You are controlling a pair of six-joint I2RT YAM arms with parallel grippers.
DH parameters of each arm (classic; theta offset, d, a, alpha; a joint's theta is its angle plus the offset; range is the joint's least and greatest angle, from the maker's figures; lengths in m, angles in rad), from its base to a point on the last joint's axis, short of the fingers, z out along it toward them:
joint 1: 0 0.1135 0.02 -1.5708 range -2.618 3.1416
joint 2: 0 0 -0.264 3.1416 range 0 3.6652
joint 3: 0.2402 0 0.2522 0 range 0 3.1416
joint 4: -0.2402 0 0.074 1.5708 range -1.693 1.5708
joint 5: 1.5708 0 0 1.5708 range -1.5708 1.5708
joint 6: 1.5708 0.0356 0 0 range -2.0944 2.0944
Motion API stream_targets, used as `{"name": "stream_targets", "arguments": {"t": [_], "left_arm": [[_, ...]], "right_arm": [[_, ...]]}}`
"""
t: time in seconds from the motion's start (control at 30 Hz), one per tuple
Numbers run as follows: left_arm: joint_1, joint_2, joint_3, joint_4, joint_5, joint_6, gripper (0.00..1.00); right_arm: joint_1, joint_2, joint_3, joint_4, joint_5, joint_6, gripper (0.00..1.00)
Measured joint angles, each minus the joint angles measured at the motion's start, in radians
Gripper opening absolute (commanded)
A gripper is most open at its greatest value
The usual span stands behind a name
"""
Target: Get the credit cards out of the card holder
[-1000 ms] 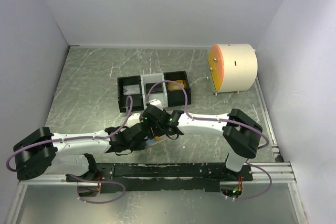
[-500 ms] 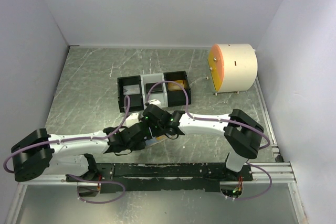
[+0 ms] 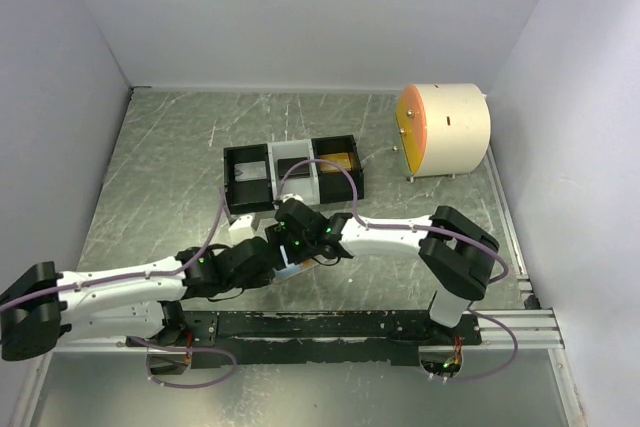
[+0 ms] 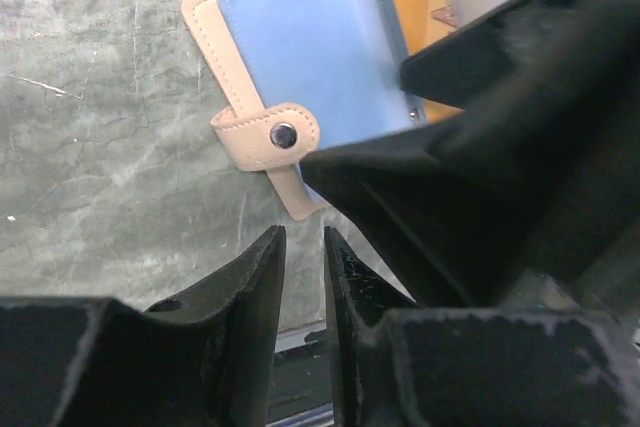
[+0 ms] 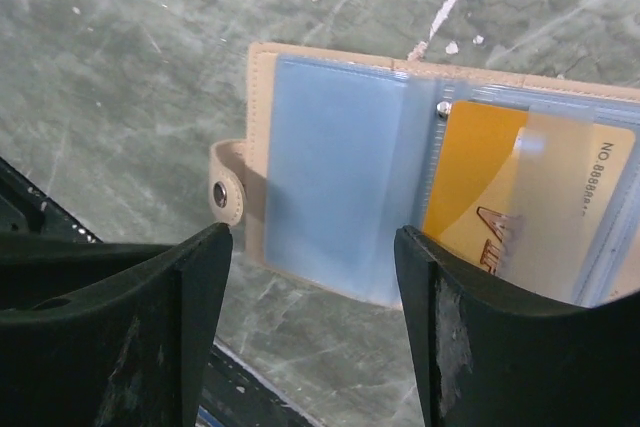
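The card holder (image 5: 330, 187) lies open on the table, tan outside and pale blue inside, its snap strap (image 4: 270, 135) sticking out to one side. A gold credit card (image 5: 475, 182) sits in the slot of its other page, partly under a clear flap. My right gripper (image 5: 315, 247) hangs open just above the blue page with nothing between its fingers. My left gripper (image 4: 303, 247) is beside the strap, its jaws only a narrow gap apart and empty. In the top view both grippers meet over the card holder (image 3: 289, 269), which is mostly hidden.
A three-compartment black-and-white tray (image 3: 361, 185) stands behind the grippers, with a gold card (image 3: 335, 160) in its right compartment. A white drum with an orange face (image 3: 445, 130) is at the back right. A black rail (image 3: 340, 325) runs along the near edge.
The left arm has stretched out lower and further left at its elbow, its gripper staying by the card holder. The right jaws have widened a little.
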Motion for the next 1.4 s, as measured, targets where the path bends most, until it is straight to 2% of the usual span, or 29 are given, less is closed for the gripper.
{"name": "stream_targets", "arguments": {"t": [0.3,0.43,0.53,0.7,0.83,1.17,1.4], "left_arm": [[-0.006,-0.179,-0.008,-0.027,-0.011,-0.011,0.36],[-0.006,-0.208,-0.007,0.006,-0.008,0.009,0.40],[-0.006,-0.204,-0.005,0.040,-0.004,0.026,0.45],[-0.006,-0.142,0.021,0.122,0.006,0.038,0.58],[-0.006,-0.064,0.026,0.193,0.012,0.021,0.67],[0.013,0.149,0.063,0.279,0.040,-0.017,0.64],[0.075,0.183,0.067,0.352,0.080,-0.029,0.62]], "right_arm": [[-0.074,-0.019,-0.109,0.143,-0.170,0.009,0.66],[-0.081,-0.123,-0.146,0.151,-0.198,0.008,0.66],[-0.109,-0.227,-0.156,0.137,-0.160,0.010,0.63],[-0.254,-0.336,-0.214,0.133,-0.119,0.013,0.55],[-0.347,-0.332,-0.289,0.127,-0.146,0.013,0.50],[-0.358,-0.274,-0.320,0.171,-0.267,-0.005,0.34],[-0.358,-0.203,-0.313,0.177,-0.316,-0.042,0.31]]}}
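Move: The gold card to be pulled sits in the right page of the open card holder, about 4 cm ahead and 6 cm right of my right hand, 3 cm lower. The empty blue page is 2 cm ahead of that hand; the tray is some 21 cm ahead and 3 cm right. From my left hand the card is roughly 8 cm ahead and 7 cm right, the snap strap 3 cm ahead and 1 cm left. After a small dip I lift my right hand about 7 cm and swing it right and forward from the empty page, then ease slightly back and down beside the gold card, narrowing its fingers to half their gap. My left hand rises 6 cm, sweeps 7 cm right and 4 cm forward towards the card, sinking partway as its fingers open wide. ##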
